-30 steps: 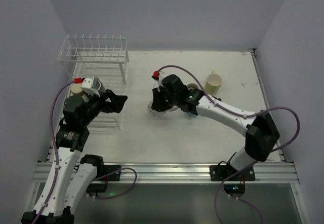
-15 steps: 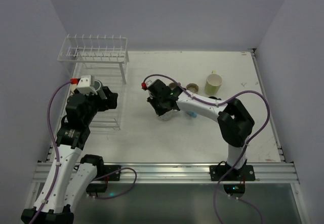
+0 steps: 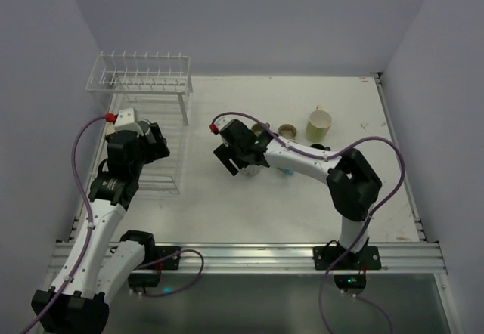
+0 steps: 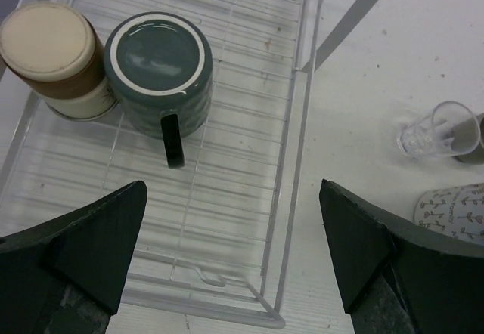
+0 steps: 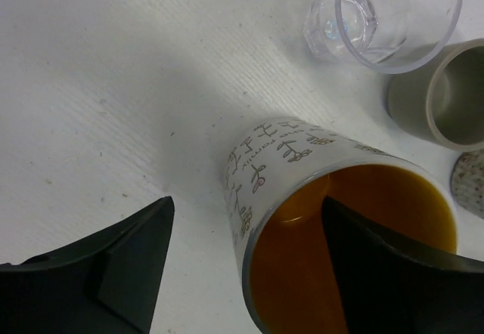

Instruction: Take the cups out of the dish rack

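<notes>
The dish rack (image 3: 141, 83) stands at the far left, and its lower tray (image 4: 227, 198) holds two upturned cups: a tan one (image 4: 53, 58) and a dark grey mug (image 4: 159, 69). My left gripper (image 4: 234, 251) hangs open above the tray's near end, holding nothing. A white flower-print cup with an orange inside (image 5: 302, 198) stands upright on the table. My right gripper (image 5: 246, 251) is open astride its wall, one finger inside the cup and the other clear of it on the outside. A clear glass (image 5: 386, 13) and a grey cup (image 5: 446, 96) stand just beyond.
A pale yellow-green mug (image 3: 318, 125) and a tan cup (image 3: 287, 131) stand on the table's far right half. A small blue object (image 3: 288, 172) lies beside the right arm's forearm. Walls close the table on three sides.
My right gripper came down, brought the white cup upright onto the table, then opened its jaws. My left arm drew back over the rack's tray.
</notes>
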Controlling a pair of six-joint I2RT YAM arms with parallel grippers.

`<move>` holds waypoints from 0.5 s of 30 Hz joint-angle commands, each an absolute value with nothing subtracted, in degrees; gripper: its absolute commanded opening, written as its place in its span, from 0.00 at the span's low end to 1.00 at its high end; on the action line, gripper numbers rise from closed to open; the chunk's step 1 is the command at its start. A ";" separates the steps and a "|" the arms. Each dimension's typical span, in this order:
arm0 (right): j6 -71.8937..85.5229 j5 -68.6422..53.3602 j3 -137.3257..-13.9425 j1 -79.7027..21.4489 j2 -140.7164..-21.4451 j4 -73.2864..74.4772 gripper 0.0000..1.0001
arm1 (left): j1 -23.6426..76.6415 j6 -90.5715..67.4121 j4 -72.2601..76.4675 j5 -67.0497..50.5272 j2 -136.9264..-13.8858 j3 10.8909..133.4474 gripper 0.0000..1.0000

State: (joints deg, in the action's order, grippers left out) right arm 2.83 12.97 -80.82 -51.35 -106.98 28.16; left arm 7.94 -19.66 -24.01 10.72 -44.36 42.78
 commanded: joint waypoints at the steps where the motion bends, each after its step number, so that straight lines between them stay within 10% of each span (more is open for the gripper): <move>1: 0.97 12.84 -80.33 -51.85 -100.99 25.05 0.84 | 8.00 -22.50 -23.12 17.39 -46.04 46.40 1.00; 4: 1.67 12.40 -80.07 -52.12 -97.31 24.26 0.98 | 7.82 -23.99 -22.77 20.12 -49.46 47.98 1.00; 15: 9.31 -1.82 -65.05 -52.91 -76.83 12.76 0.99 | 1.49 -29.62 -17.41 22.67 -63.53 52.03 1.00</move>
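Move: Ahead and to the left of the left hand, the dark green mug sits upside down in the rack, about 10 cm out, 6 cm left and 10 cm below. The cream-and-brown cup is level with that mug, 8 cm to its left. From the right hand, the patterned cup's middle lies some 2 cm ahead, 4 cm right and 4 cm below; the clear glass stands 11 cm ahead and 2 cm right, the grey mug 10 cm ahead and 9 cm right. Rising some 14 cm off the patterned cup, the right hand spreads its fingers fully, lifts the finger that was inside the rim clear, draws back about 5 cm and rolls its left side up. Meanwhile the open left hand closes in on the green mug, going left and forward about 5 cm each way, then also sinking about 3 cm, and turning some 15 degrees counter-clockwise. ##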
